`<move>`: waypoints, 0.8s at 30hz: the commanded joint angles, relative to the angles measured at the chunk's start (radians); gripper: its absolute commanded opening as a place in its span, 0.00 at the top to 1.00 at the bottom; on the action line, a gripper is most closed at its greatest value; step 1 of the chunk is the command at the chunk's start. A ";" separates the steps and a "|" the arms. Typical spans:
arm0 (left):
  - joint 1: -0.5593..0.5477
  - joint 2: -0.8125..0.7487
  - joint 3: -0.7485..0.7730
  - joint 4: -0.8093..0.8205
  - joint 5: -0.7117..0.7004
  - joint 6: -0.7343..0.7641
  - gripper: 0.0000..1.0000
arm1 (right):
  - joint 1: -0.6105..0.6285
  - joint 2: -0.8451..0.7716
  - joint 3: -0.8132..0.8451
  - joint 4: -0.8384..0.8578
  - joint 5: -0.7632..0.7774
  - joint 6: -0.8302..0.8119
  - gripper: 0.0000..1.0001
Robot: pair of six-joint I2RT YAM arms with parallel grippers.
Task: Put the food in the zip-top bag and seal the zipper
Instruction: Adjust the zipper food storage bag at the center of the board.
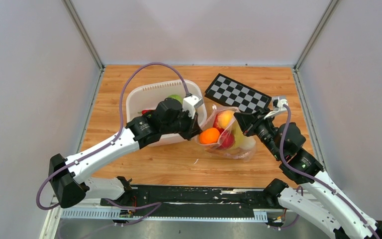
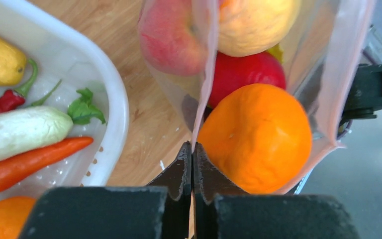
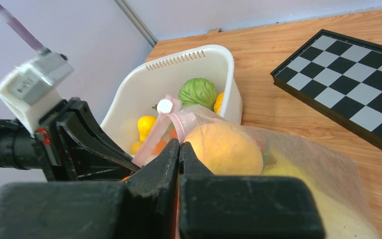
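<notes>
The clear zip-top bag [image 1: 229, 137] lies at the table's middle with an orange [image 1: 209, 136], a peach, a red fruit and a yellow fruit inside. My left gripper [image 1: 195, 130] is shut on the pale pink zipper strip [image 2: 205, 84] at the bag's left side, the orange [image 2: 256, 137] right beside its fingers. My right gripper [image 1: 238, 121] is shut on the zipper strip [image 3: 181, 127] at the bag's far side, next to a yellow-orange fruit [image 3: 224, 149]. A white slider [image 3: 164, 105] sits on the strip. More food lies in the white basket [image 1: 144, 94].
The basket [image 2: 112, 94] holds a carrot [image 2: 27, 162], a white radish, a red chilli, a yellow pear and an orange; a green cabbage [image 3: 198, 92] shows in the right wrist view. A checkerboard [image 1: 238, 93] lies behind the bag. Grey walls enclose the table.
</notes>
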 commanded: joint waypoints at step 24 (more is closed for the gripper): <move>0.007 0.341 0.733 -0.424 -0.025 0.176 1.00 | -0.004 -0.068 0.086 -0.112 -0.162 0.052 1.00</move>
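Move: The bag's middle lies about 12 cm to the right of the left gripper, about 2 cm back and 11 cm down. The orange in its mouth is some 5 cm right, 3 cm back and slightly lower; the white bin's middle is roughly 14 cm left, 10 cm ahead, well below. From the right gripper the bag's middle is some 3 cm back, 1 cm left and 17 cm down; the chessboard lies about 17 cm ahead, 2 cm right, far below. Keep both grippers shut on the bag's pink rim. Swing the left gripper up about 11 cm, then let it sink some 3 cm, carrying its side of the mouth forward about 6 cm and a little right, towards the chessboard. Meanwhile draw the right gripper back about 4 cm and up 3, settling slightly at the end. ##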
